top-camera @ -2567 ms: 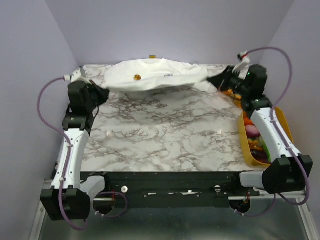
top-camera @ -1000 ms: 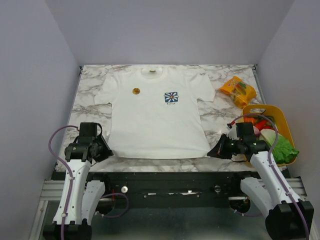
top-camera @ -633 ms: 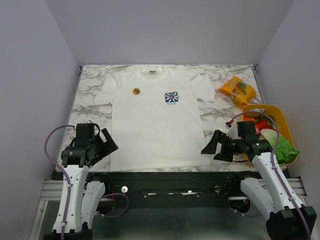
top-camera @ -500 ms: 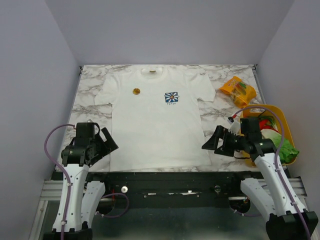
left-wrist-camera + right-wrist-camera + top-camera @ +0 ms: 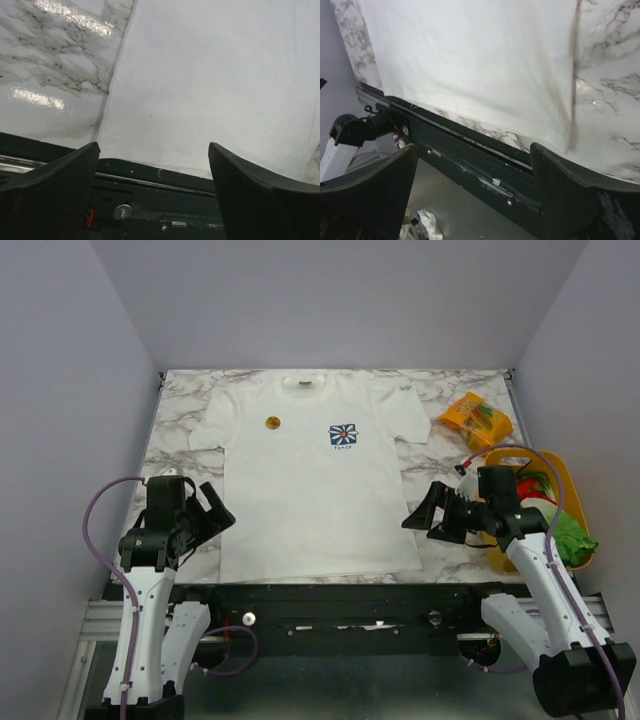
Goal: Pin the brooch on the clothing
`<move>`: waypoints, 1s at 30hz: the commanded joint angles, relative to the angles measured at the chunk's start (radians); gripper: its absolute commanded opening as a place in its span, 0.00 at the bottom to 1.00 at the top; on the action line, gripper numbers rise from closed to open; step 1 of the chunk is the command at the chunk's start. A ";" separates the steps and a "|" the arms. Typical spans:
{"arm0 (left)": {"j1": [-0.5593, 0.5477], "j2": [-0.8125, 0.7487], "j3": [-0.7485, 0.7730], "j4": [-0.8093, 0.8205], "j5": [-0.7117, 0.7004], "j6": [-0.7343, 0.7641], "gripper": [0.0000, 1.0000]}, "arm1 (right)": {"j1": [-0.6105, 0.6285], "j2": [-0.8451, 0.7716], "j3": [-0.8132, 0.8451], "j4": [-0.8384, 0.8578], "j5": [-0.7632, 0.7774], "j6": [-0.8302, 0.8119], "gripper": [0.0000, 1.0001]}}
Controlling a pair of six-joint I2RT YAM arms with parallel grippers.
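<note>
The clothing, a white T-shirt, lies flat on the marble table with its collar at the far side. Its hem shows in both wrist views. The brooch, a tiny gold piece, sits on the shirt's chest left of the blue flower emblem. My left gripper is open beside the shirt's lower left corner, holding nothing. Open too, my right gripper hovers by the lower right corner with nothing between its fingers.
An orange snack packet lies at the back right. A yellow tray of colourful items stands at the right edge, close to my right arm. The table's dark front rail runs just below the hem.
Both grippers have opened and let go of the shirt's lower corners after moving down and toward the front. The shirt and brooch have shifted toward the front, and the shirt now lies flat.
</note>
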State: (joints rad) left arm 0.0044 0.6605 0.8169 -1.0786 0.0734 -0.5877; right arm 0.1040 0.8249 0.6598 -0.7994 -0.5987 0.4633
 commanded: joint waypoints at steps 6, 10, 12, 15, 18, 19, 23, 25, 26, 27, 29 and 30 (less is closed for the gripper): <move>-0.003 0.025 0.018 0.247 0.046 -0.125 0.99 | 0.005 0.097 0.135 0.129 0.026 -0.008 1.00; -0.001 0.066 -0.021 0.489 0.129 -0.175 0.99 | 0.005 0.131 0.181 0.251 -0.001 0.034 1.00; -0.003 0.120 -0.010 0.551 0.141 -0.193 0.99 | 0.006 0.148 0.240 0.299 -0.007 0.049 1.00; -0.058 0.189 0.048 0.647 0.163 -0.195 0.99 | 0.005 0.155 0.325 0.354 -0.038 0.081 1.00; -0.176 0.246 0.148 0.674 0.040 -0.181 0.99 | 0.005 0.146 0.394 0.361 -0.004 0.072 1.00; -0.214 0.261 0.213 0.658 -0.002 -0.163 0.99 | 0.006 0.145 0.437 0.361 0.014 0.058 1.00; -0.355 0.346 0.372 0.568 -0.208 -0.089 0.99 | 0.006 0.143 0.495 0.338 0.049 0.035 1.00; -0.412 0.392 0.427 0.527 -0.302 -0.060 0.99 | 0.007 0.132 0.486 0.336 0.074 0.029 1.00; -0.431 0.407 0.445 0.507 -0.337 -0.051 0.99 | 0.006 0.129 0.471 0.335 0.079 0.026 1.00; -0.446 0.436 0.459 0.491 -0.366 -0.046 0.99 | 0.008 0.129 0.462 0.335 0.086 0.023 1.00; -0.490 0.458 0.481 0.457 -0.455 -0.037 0.99 | 0.008 0.135 0.449 0.324 0.099 0.014 1.00; -0.501 0.473 0.482 0.454 -0.475 -0.034 0.99 | 0.007 0.140 0.451 0.316 0.103 0.011 1.00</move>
State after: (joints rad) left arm -0.4408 1.0752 1.2785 -0.5255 -0.1764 -0.6727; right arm 0.1055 0.9550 1.1351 -0.4580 -0.5526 0.5049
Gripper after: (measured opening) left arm 0.985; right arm 0.996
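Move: The brooch is pinned flat on the shirt's chest, about 40 cm ahead of my left hand, 9 cm to its right and 17 cm below. The daisy print is some 36 cm ahead and 28 cm right of that hand, the collar tag about 55 cm ahead and 17 cm right. From my right hand the brooch lies about 40 cm ahead, 34 cm left and 15 cm below; the orange bag is 40 cm ahead and 20 cm right. Wide open and empty, both my hands leave the hem end and climb over the shirt, fingers tipping up by 35 to 40 degrees. My left sweeps forward first, then rises steeply while swinging right into line with the brooch: about 19 cm up, 15 cm forward, 11 cm right. My right goes some 20 cm up and 11 cm forward, easing to a stop. ##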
